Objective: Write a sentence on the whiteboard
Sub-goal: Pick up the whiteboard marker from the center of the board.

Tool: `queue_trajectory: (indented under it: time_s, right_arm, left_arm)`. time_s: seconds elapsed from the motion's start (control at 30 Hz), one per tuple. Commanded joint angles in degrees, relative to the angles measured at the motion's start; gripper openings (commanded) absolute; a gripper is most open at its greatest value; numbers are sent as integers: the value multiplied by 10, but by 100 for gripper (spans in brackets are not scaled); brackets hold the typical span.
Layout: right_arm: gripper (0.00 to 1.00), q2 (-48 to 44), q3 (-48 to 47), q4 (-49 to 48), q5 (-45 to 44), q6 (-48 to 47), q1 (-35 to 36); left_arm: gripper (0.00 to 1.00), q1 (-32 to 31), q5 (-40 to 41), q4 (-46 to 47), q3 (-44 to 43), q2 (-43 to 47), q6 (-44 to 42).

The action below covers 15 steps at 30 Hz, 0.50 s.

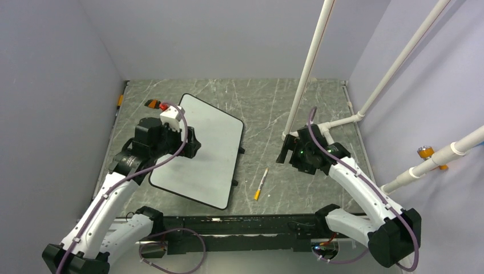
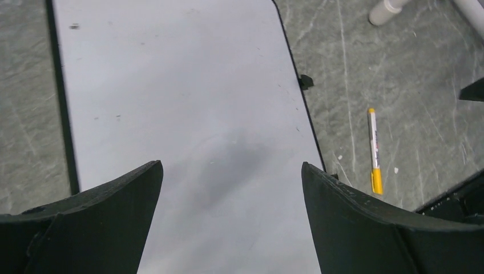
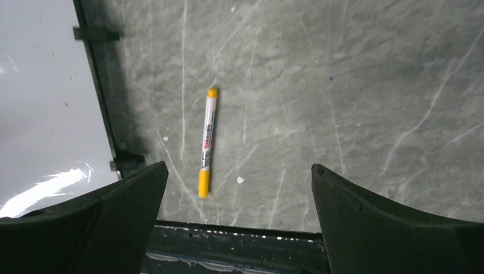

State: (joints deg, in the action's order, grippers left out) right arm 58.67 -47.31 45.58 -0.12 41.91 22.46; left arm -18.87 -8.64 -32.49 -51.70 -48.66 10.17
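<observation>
The whiteboard [image 1: 214,154] lies flat and slanted on the grey marbled table, left of centre. Its white face [image 2: 171,85] is blank, and no sentence is in view. My left gripper [image 1: 191,142] hovers over the board's left half, open, with only bare board between its fingers [image 2: 231,165]. A white marker with a yellow cap [image 1: 261,183] lies on the table just right of the board [image 3: 40,114]. My right gripper [image 1: 283,151] hangs open above the table, empty, with the marker [image 3: 207,141] ahead and toward its left finger. The same marker [image 2: 374,149] shows in the left wrist view.
White pipes [image 1: 308,68] rise from a foot on the table behind my right arm. A small orange and black object [image 1: 155,104] lies off the board's far left corner. Black clips [image 1: 241,150] stick out from the board's right edge. A black rail [image 3: 228,245] runs along the near edge.
</observation>
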Motion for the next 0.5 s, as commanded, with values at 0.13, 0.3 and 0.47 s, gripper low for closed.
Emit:
queue_trajectory:
  time_s: [0.13, 0.3, 0.47]
  right_arm:
    - [91, 30, 29, -29, -47, 100, 97]
    - [78, 83, 32, -68, -61, 130, 143]
    - [68, 171, -2, -72, -88, 131, 163]
  left_arm:
    - [95, -86, 43, -3, -13, 0, 0]
    - [95, -119, 49, -11, -14, -6, -17]
    - [96, -157, 67, -28, -16, -21, -39]
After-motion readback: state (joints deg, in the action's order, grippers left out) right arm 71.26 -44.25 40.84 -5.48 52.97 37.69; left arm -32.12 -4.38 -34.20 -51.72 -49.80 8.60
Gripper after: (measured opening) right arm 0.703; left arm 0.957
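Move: The marker lies on the table, not on the board, some 8 cm to the left of the open right hand, about 4 cm nearer the base and roughly 12 cm below it. The near black clip on the board's edge is about 9 cm to the left of the marker and level with it; the whiteboard's middle is some 21 cm to the left of the marker and 11 cm farther out. From the left hand the marker lies about 20 cm right, 7 cm back and 23 cm below. The right hand drops about 6 cm towards the marker while swinging some 5 cm to its left and drawing back a little, the sinking quickening as the sideways travel goes on, its fingers tipping about 10 degrees nearer to straight down and narrowing from wide open to roughly two-thirds, still clear of the marker. The left hand, empty and wide open, sweeps about 4 cm to the right and some 3 cm back above the whiteboard, turning about 10 degrees clockwise and touching nothing. ##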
